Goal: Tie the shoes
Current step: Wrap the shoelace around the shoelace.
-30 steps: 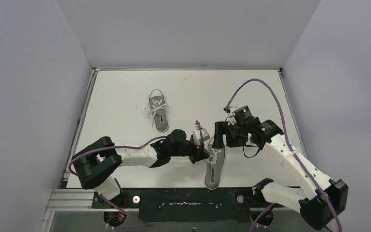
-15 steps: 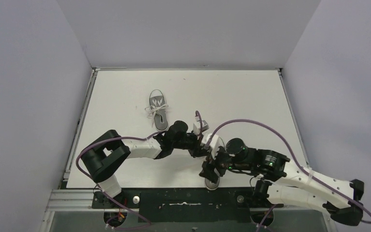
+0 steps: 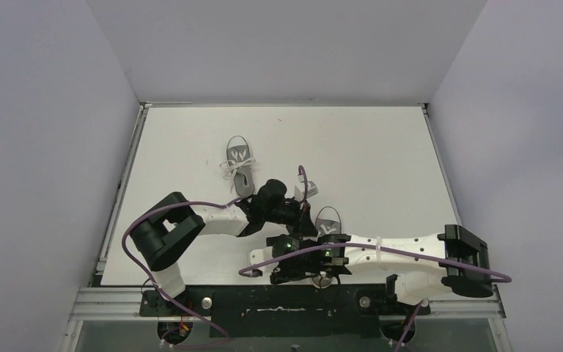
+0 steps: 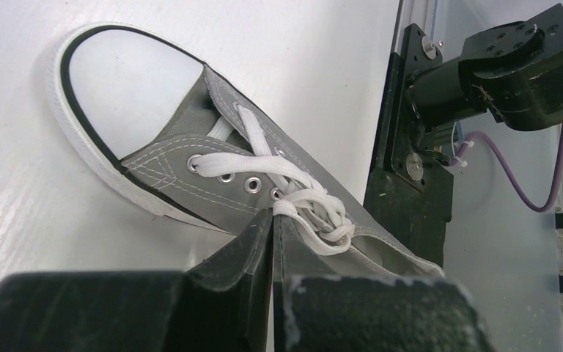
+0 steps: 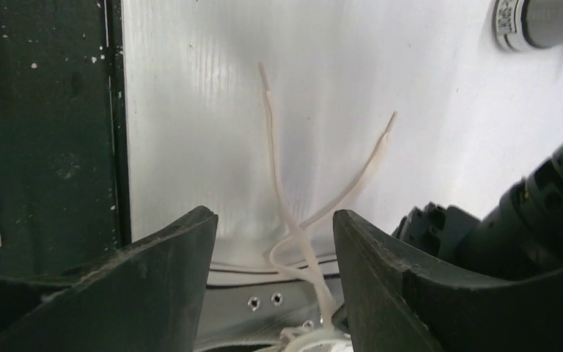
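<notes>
The near grey shoe [image 3: 328,219] lies by the table's front edge; its middle is hidden in the top view, under my right arm. My left gripper [image 4: 273,214] is shut on a strand of that shoe's [image 4: 168,169] white lace [image 4: 264,165], just beside the bunched knot. My right gripper [image 5: 273,216] hangs open above the same shoe's eyelet side [image 5: 249,312]. Two loose lace ends [image 5: 275,169] run out on the table between its fingers, untouched. The far shoe [image 3: 238,167] lies alone with its laces bunched.
The black front frame [image 5: 44,132] runs along the table's near edge, close to the right gripper. The left gripper's black body [image 5: 484,242] sits just right of the right fingers. White walls enclose the table [image 3: 381,161] on three sides.
My right arm has swung from the near shoe's right side down to the front edge and now reaches leftward over the shoe. Its jaws have narrowed. The left gripper has stayed shut and shifted slightly away.
</notes>
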Tool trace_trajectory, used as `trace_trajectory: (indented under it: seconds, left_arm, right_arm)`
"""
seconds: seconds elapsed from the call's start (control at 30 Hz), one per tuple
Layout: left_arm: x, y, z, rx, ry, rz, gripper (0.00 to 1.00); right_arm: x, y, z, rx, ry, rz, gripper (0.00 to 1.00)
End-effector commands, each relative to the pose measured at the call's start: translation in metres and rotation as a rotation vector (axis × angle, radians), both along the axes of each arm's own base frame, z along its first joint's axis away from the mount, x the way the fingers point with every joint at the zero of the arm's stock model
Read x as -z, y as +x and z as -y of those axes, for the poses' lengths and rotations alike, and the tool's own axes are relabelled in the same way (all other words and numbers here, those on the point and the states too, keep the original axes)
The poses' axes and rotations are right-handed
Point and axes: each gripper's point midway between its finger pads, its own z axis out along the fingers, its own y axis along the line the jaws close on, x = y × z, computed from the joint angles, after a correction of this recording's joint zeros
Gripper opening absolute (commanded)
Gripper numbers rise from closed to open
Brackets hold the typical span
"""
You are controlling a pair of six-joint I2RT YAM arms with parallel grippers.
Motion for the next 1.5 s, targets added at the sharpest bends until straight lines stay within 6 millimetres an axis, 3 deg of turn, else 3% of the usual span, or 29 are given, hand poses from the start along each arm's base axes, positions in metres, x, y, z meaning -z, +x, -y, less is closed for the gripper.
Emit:
trace_trajectory:
  seconds: [0.0,0.23,0.47,0.53,0.67,0.9,0.97,1.03,1.17,1.3,1.47]
  left_arm:
    - [-0.016,0.001,0.008,0.033,-0.046,0.024,0.0]
    - [-0.011,0.003,0.007,0.02,-0.032,0.031,0.0]
    - [-0.001,0.001,0.003,0.028,-0.013,0.04,0.0]
    - [0.001,0.001,0.002,0.033,-0.009,0.041,0.0]
    - [0.002,0.003,0.001,0.037,-0.014,0.045,0.0]
    - [-0.005,0.01,0.0,0.043,-0.023,0.062,0.0]
    - [-0.005,0.01,-0.001,0.054,-0.022,0.067,0.0]
    - [-0.005,0.01,-0.001,0.056,-0.018,0.072,0.0]
    - [-0.002,0.015,-0.005,0.041,-0.008,0.074,0.0]
    - [-0.001,0.022,-0.01,0.02,-0.015,0.067,0.0]
    - [-0.004,0.028,-0.014,0.002,-0.023,0.063,0.0]
  right_arm:
    - [-0.002,0.022,-0.024,-0.113,-0.004,0.149,0.61]
    - [0.026,0.032,-0.027,-0.145,-0.114,0.19,0.6]
    - [0.044,0.047,-0.017,-0.135,-0.185,0.203,0.6]
    - [0.051,0.05,-0.013,-0.142,-0.206,0.196,0.56]
    - [0.066,0.04,-0.008,-0.204,-0.234,0.127,0.44]
    - [0.097,0.023,0.004,-0.235,-0.282,0.023,0.47]
    - [0.103,0.017,0.004,-0.249,-0.279,-0.024,0.39]
    - [0.106,0.013,0.006,-0.262,-0.301,-0.047,0.22]
    - [0.095,0.009,0.003,-0.259,-0.29,-0.053,0.0]
    - [0.066,0.002,-0.008,-0.226,-0.208,-0.058,0.0]
    - [0.031,-0.024,-0.014,-0.148,-0.114,-0.135,0.0]
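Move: The lace tail's end that I want lies about 3 cm ahead of my open right hand, 3 cm to its left and 8 cm below. The other tail's end is some 8 cm farther out than it and 3 cm to the right; the knot sits roughly 6 cm ahead of my right hand and 8 cm to its right. From my left hand, holding the loop, the knot is about 2 cm back and 3 cm right, slightly lower, the tail's end about 6 cm back and 7 cm left. I sink my right hand about 7 cm, easing forward and slightly left with a small counter-clockwise turn, and shut its fingers on the near lace tail a little short of its tip, then begin drawing back and to the right, about 3 cm. Meanwhile my shut left fingers keep the loop and edge it down, forward and left, away from the knot, about 2 cm each way. ##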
